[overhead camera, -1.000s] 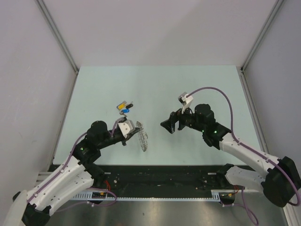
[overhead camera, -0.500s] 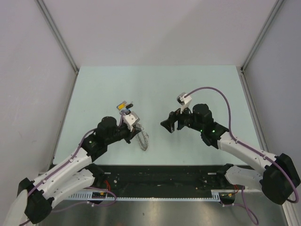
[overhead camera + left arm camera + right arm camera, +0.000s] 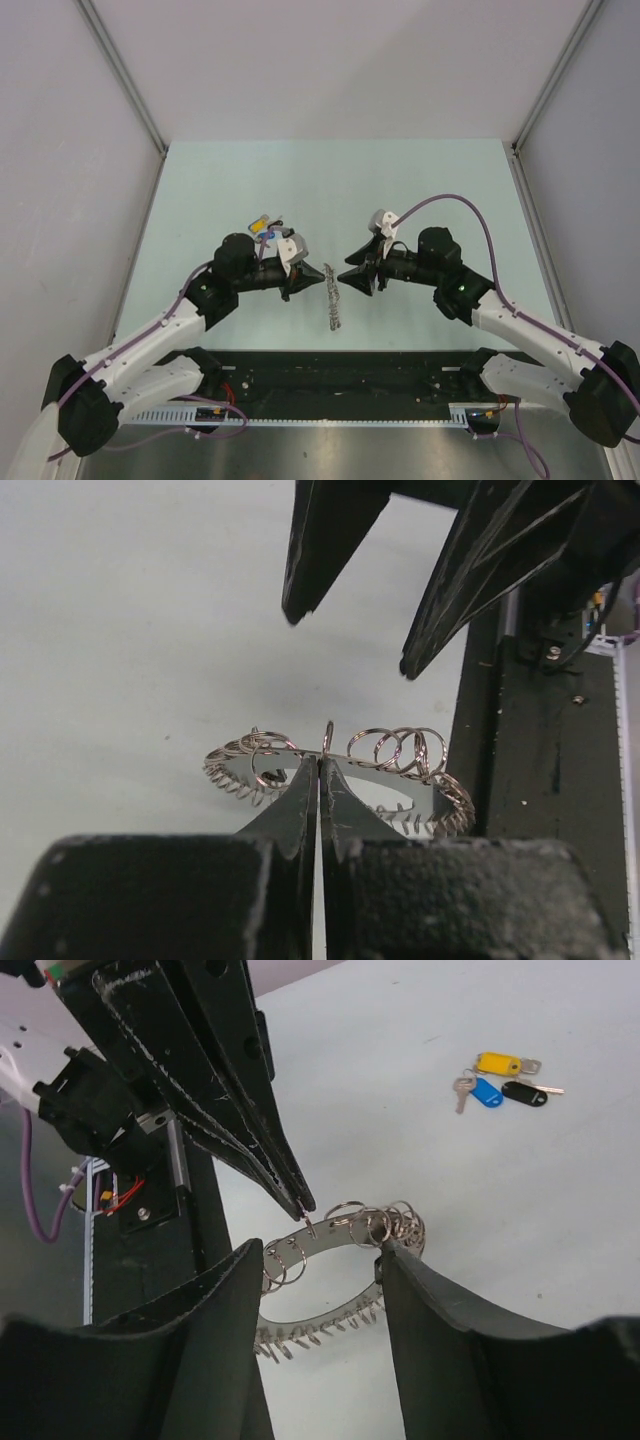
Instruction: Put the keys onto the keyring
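The keyring (image 3: 332, 306) is a silvery band hung with small wire rings, and it dangles between the two arms above the table. My left gripper (image 3: 322, 275) is shut on one small ring at its top edge (image 3: 328, 738). My right gripper (image 3: 346, 279) faces it, open, with its jaws just short of the band (image 3: 312, 1317). The right-hand fingertip (image 3: 392, 1256) touches or nearly touches the band. The keys (image 3: 266, 225), with yellow (image 3: 498, 1063), blue (image 3: 487, 1093) and black (image 3: 523, 1093) heads, lie together on the table behind the left arm.
The pale green table (image 3: 420, 190) is walled by white panels at the back and sides. A black rail (image 3: 340, 375) with cabling runs along the near edge below the hanging keyring.
My left arm has swung right toward the centre, carrying the keyring. My right gripper has moved only a little, and its jaws have narrowed.
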Tool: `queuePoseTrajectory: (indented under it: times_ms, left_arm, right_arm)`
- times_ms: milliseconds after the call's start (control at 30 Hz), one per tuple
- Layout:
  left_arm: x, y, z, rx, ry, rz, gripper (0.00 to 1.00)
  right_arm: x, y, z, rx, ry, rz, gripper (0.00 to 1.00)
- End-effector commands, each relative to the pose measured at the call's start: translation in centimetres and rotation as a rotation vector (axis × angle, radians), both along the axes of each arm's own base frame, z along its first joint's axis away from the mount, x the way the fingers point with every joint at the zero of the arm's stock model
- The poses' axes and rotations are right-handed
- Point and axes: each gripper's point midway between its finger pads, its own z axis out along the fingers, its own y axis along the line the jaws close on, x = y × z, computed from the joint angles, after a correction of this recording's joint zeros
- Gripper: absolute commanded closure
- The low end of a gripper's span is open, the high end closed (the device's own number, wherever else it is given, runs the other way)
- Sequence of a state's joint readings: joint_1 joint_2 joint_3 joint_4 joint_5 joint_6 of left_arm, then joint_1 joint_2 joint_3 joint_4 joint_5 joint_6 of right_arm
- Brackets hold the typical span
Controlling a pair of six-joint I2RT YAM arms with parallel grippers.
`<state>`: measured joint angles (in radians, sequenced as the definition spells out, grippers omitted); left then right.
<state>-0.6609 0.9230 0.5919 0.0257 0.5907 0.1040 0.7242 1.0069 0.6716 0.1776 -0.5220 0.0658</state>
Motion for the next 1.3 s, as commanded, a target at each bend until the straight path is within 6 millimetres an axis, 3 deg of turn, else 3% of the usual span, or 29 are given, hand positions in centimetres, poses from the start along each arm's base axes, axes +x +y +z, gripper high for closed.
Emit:
queuePoseTrajectory:
  times_ms: [0, 200, 667, 867, 900, 1000, 1033, 1100, 1233, 1267]
  left_arm:
    - [-1.4, -2.1, 5.6, -0.15, -0.099, -0.162, 1.0]
    - [-2.1, -2.7, 6.6, -0.189, -0.08, -0.22, 1.0]
    - [-2.8, -3.1, 7.7, -0.23, -0.044, -0.257, 1.0]
    - [-2.4, -3.1, 7.5, -0.225, -0.038, -0.229, 0.98]
    - [-2.1, -3.0, 7.4, -0.222, -0.036, -0.205, 0.96]
    - [-0.9, -2.6, 6.8, -0.197, -0.012, -0.115, 0.76]
    - [0.5, -2.1, 6.6, -0.184, -0.01, -0.029, 0.66]
    - [1.7, -1.1, 6.0, -0.156, 0.001, 0.076, 0.6]
    - [6.0, 2.8, 4.8, -0.111, 0.045, 0.416, 0.46]
    - [7.7, 5.0, 3.7, -0.069, 0.061, 0.577, 0.44]
  right_arm:
    - [-1.3, 0.9, 0.9, 0.028, -0.06, 0.106, 0.49]
    - [-1.7, 1.1, 0.9, 0.028, -0.072, 0.128, 0.58]
    - [-2.8, 1.5, 1.1, 0.039, -0.074, 0.192, 0.7]
    - [-3.0, 1.5, 1.2, 0.038, -0.073, 0.202, 1.0]
    - [-3.0, 1.4, 1.3, 0.04, -0.074, 0.198, 1.0]
    - [-2.6, 1.0, 1.1, 0.023, -0.071, 0.163, 1.0]
    - [-2.2, 0.7, 1.1, 0.018, -0.075, 0.133, 1.0]
    - [-1.3, -0.1, 0.7, -0.005, -0.059, 0.075, 1.0]
    - [-0.2, -1.9, 1.0, -0.026, -0.086, -0.016, 1.0]
    - [0.1, -2.3, 0.9, -0.032, -0.087, -0.038, 1.0]
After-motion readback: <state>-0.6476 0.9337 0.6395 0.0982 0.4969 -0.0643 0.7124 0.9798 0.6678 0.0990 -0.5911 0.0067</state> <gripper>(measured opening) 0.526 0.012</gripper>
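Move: The left fingers hold the keyring by a small ring at its top, and the plate hangs some 10 cm below and about 4 cm back, level left-right. The half-open right gripper is roughly 5 cm to the left hand's right and 4 cm above, level in reach. From the right hand, the keyring's top ring is thus some 5 cm left and 4 cm below, level in reach. The keys lie about 14 cm ahead, 14 cm left and 18 cm below the left hand. Upward some 4 cm, drifting right and back, the left hand brings the keyring's top ring to the right gripper, which eases back about 3 cm and shuts on that ring. The left fingers then open and let go, drawing away forward and left while turning counter-clockwise some 20 degrees; the right hand, keeping its pinch, moves a little right and forward. ##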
